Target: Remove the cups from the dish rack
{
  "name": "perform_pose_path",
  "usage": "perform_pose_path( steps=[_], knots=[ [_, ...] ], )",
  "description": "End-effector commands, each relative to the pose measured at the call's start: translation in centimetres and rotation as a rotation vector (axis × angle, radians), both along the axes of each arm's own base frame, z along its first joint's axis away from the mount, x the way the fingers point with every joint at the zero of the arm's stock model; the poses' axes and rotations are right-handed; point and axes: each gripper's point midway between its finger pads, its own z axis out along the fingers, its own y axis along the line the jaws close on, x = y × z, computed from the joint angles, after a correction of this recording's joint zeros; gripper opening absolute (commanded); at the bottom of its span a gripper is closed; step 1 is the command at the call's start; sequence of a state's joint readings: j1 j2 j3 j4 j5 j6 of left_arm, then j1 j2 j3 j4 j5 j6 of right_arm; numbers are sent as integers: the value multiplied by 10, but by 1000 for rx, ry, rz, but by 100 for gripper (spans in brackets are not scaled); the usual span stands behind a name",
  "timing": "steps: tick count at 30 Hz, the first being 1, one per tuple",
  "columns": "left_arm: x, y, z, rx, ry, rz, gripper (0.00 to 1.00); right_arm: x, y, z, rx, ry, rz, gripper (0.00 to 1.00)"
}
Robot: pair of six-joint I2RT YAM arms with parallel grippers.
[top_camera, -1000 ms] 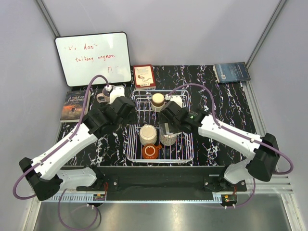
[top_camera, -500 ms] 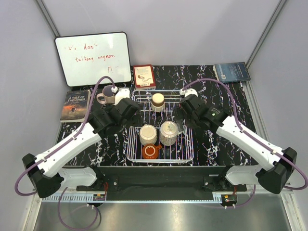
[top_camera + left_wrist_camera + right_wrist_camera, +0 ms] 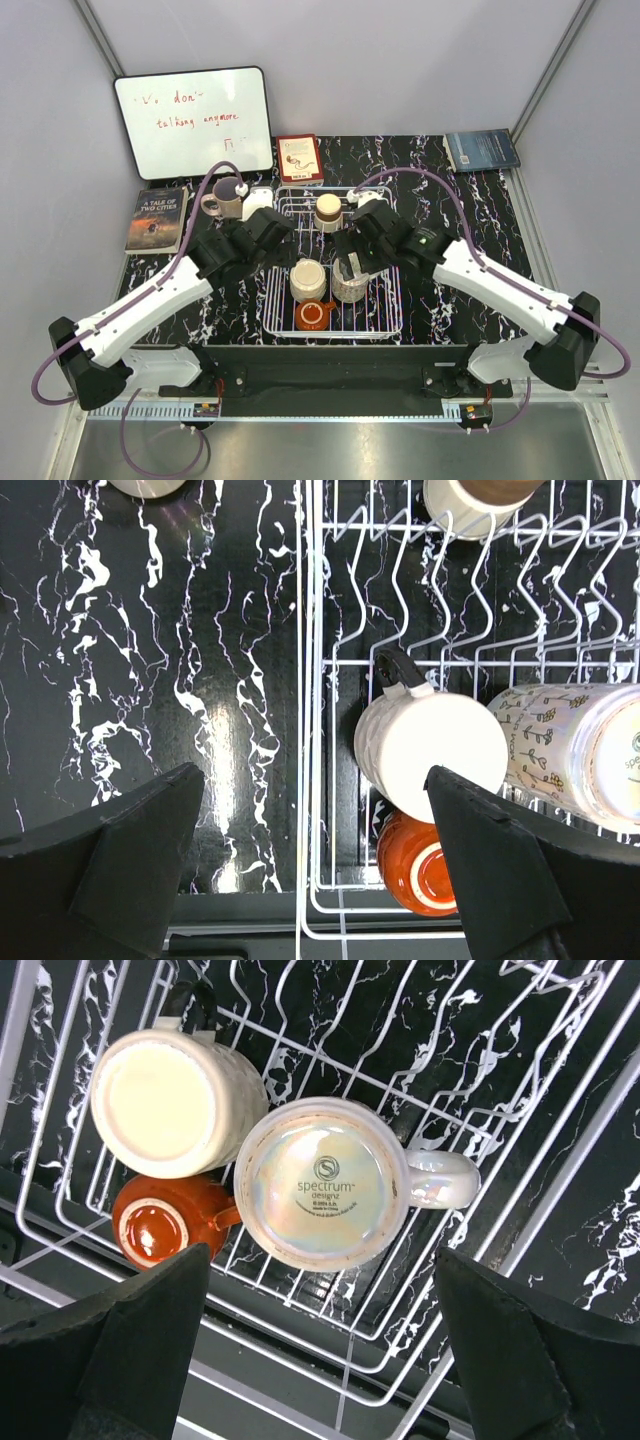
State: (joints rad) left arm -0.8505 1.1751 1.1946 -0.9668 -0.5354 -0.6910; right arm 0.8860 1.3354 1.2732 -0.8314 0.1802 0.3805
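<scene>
The white wire dish rack (image 3: 385,310) holds three upside-down cups at its near end: cream (image 3: 308,278), speckled (image 3: 350,290) and orange-red (image 3: 313,315). A brown-rimmed cup (image 3: 328,212) stands at the rack's far end. A pink cup (image 3: 222,200) stands on the table left of the rack. My left gripper (image 3: 266,232) hangs open above the rack's left rim (image 3: 305,680), with the cream cup (image 3: 435,755) just to its right. My right gripper (image 3: 350,262) is open directly above the speckled cup (image 3: 325,1180), touching nothing.
A whiteboard (image 3: 195,120) leans at the back left, with a red book (image 3: 300,158) beside it. A blue book (image 3: 482,150) lies at the back right and a dark book (image 3: 158,218) at the left edge.
My left gripper has barely moved. My right arm swung out to the right, then returned over the speckled cup.
</scene>
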Motion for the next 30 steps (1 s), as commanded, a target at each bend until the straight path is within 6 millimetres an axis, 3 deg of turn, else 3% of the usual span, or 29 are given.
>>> perform_pose_path(
  steps=[1, 30],
  knots=[
    [0, -6, 5, -51, -23, 5, 99, 10, 18, 10, 26, -32, 39, 100],
    [1, -6, -6, -32, -4, 22, 99, 18, 36, -75, -127, 84, 124, 100]
  ],
)
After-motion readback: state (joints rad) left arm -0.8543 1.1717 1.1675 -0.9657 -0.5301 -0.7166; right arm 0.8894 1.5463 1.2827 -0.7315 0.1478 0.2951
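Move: The patterned mug with the pearly base, upside down in the rack, sits just under the right hand: about 2 cm ahead, 2 cm left and 10 cm below. The white mug is roughly 10 cm left of that mug, level with it; the small orange cup stands some 8 cm left and 7 cm back of it, and the brown-topped cup about 16 cm beyond it and 5 cm left. From the left hand the patterned mug lies about 13 cm right, 2 cm ahead and 11 cm below. Onto the patterned mug's upturned base comes the right hand, sinking about 5.5 cm while easing some 3 cm left and 2 cm forward, steadily and slowing at the end. The fingers stay wide open and arrive with one tip at either side of the base; the wrist turns only slightly, under 10 degrees. One finger seems to nudge the mug. ##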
